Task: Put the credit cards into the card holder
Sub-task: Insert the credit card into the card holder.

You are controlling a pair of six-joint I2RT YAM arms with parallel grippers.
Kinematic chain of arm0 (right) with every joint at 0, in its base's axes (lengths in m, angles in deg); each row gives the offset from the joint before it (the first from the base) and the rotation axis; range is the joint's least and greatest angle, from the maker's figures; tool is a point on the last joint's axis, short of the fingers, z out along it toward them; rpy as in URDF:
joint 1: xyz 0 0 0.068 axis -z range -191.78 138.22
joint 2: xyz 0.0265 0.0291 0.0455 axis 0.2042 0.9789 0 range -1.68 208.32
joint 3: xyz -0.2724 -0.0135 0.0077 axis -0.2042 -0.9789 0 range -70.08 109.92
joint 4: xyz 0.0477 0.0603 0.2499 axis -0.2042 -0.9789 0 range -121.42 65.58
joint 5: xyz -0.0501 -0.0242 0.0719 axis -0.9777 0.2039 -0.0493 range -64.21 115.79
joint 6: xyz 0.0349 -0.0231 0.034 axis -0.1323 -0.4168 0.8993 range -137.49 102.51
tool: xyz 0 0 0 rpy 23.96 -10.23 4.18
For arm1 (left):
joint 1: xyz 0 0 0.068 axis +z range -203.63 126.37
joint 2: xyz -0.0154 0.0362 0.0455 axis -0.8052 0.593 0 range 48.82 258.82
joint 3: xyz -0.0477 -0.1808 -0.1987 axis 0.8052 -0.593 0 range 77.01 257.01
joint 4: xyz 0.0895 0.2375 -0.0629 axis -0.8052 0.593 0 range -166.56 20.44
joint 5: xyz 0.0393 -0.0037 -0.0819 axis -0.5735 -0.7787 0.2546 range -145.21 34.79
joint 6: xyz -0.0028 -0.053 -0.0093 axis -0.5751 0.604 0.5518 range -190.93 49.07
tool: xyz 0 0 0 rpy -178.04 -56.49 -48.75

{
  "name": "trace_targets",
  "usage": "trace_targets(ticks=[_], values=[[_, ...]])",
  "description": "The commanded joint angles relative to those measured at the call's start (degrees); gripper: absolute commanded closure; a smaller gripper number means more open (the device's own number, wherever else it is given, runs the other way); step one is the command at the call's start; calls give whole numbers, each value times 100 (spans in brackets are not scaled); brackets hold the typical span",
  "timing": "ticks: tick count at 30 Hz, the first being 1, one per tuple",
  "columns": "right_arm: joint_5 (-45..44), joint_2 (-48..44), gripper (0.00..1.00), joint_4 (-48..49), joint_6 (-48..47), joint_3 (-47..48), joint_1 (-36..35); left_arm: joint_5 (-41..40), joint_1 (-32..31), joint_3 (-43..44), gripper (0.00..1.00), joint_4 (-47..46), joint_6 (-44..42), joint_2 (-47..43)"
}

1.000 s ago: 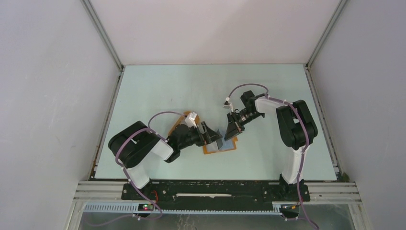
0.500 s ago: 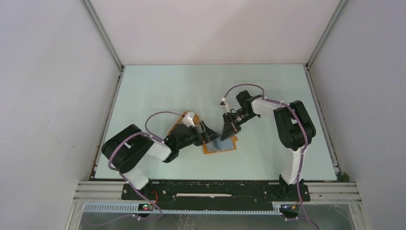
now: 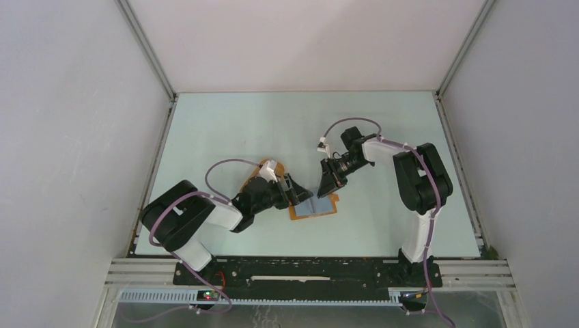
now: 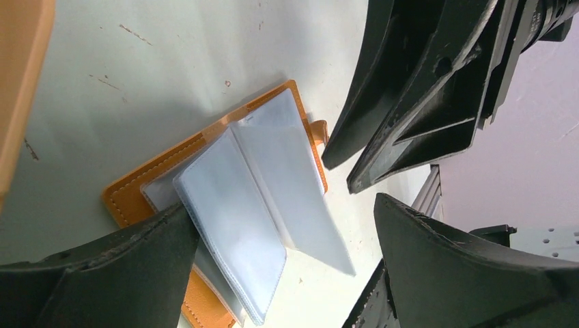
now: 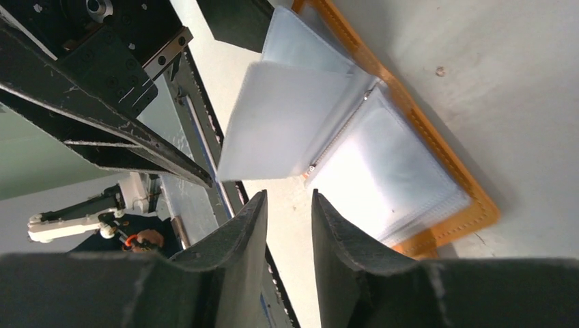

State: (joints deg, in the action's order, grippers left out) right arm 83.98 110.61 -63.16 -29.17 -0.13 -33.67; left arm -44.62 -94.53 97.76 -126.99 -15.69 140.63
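Note:
The card holder (image 3: 301, 213) lies open on the table, its orange cover (image 4: 126, 198) under clear plastic sleeves (image 4: 232, 205). One sleeve (image 5: 287, 123) stands lifted off the cover (image 5: 464, 191). My left gripper (image 4: 287, 266) is open wide over the holder, with its left finger (image 4: 102, 280) just above the holder's near flap. My right gripper (image 5: 289, 205) hangs over the holder, jaws a little apart with nothing between them. No credit cards show plainly; I cannot tell whether one sits inside a sleeve. In the top view the grippers (image 3: 304, 195) (image 3: 326, 186) face each other across the holder.
An orange rimmed tray (image 3: 250, 182) sits under the left arm, its edge (image 4: 20, 68) at the far left of the left wrist view. The right gripper's fingers (image 4: 410, 102) hang close above the holder's tab end.
The right gripper's jaws have spread a little and it has shifted slightly over the holder. The left arm's shoulder has swung left while its gripper stays over the holder.

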Motion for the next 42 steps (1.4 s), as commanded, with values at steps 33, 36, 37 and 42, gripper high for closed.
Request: trace_targets(ticks=[33, 36, 37, 42], values=[[529, -40, 43, 57, 130, -16, 273, 369, -437, 576, 0, 30, -470, -276], [748, 88, 42, 33, 179, 14, 264, 428, -453, 624, 0, -63, -430, -137], [805, 117, 41, 21, 176, 23, 264, 453, -456, 648, 0, -85, -420, -103], [799, 153, 41, 23, 194, 48, 200, 447, -479, 701, 0, -124, -418, -57]])
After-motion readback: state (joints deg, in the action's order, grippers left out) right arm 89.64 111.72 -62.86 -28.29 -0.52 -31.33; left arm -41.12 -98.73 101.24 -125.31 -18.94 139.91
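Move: The card holder's raised plastic sleeves stand about 3 cm to the right of the left hand and roughly 2 cm below it, between its open fingers. The holder's flat right-hand sleeve lies some 8 cm to the right, 1 cm nearer the base and 4 cm lower; the orange tray is about 13 cm to the left and 7 cm farther out. From the right hand, the raised sleeves are some 3 cm to the left and 1 cm nearer the base, 2 cm lower. The raised sleeves are pushed over to the right by the left hand's farther fingertip, which keeps against them as that hand rises and dips twice, going about 3 cm right, 2 cm back and 2 cm up, turning some 10 degrees clockwise, fingers wide open. The right hand lifts about 4 cm off the right-hand sleeve side, comes back down almost as far, and opens its part-open fingers further. ##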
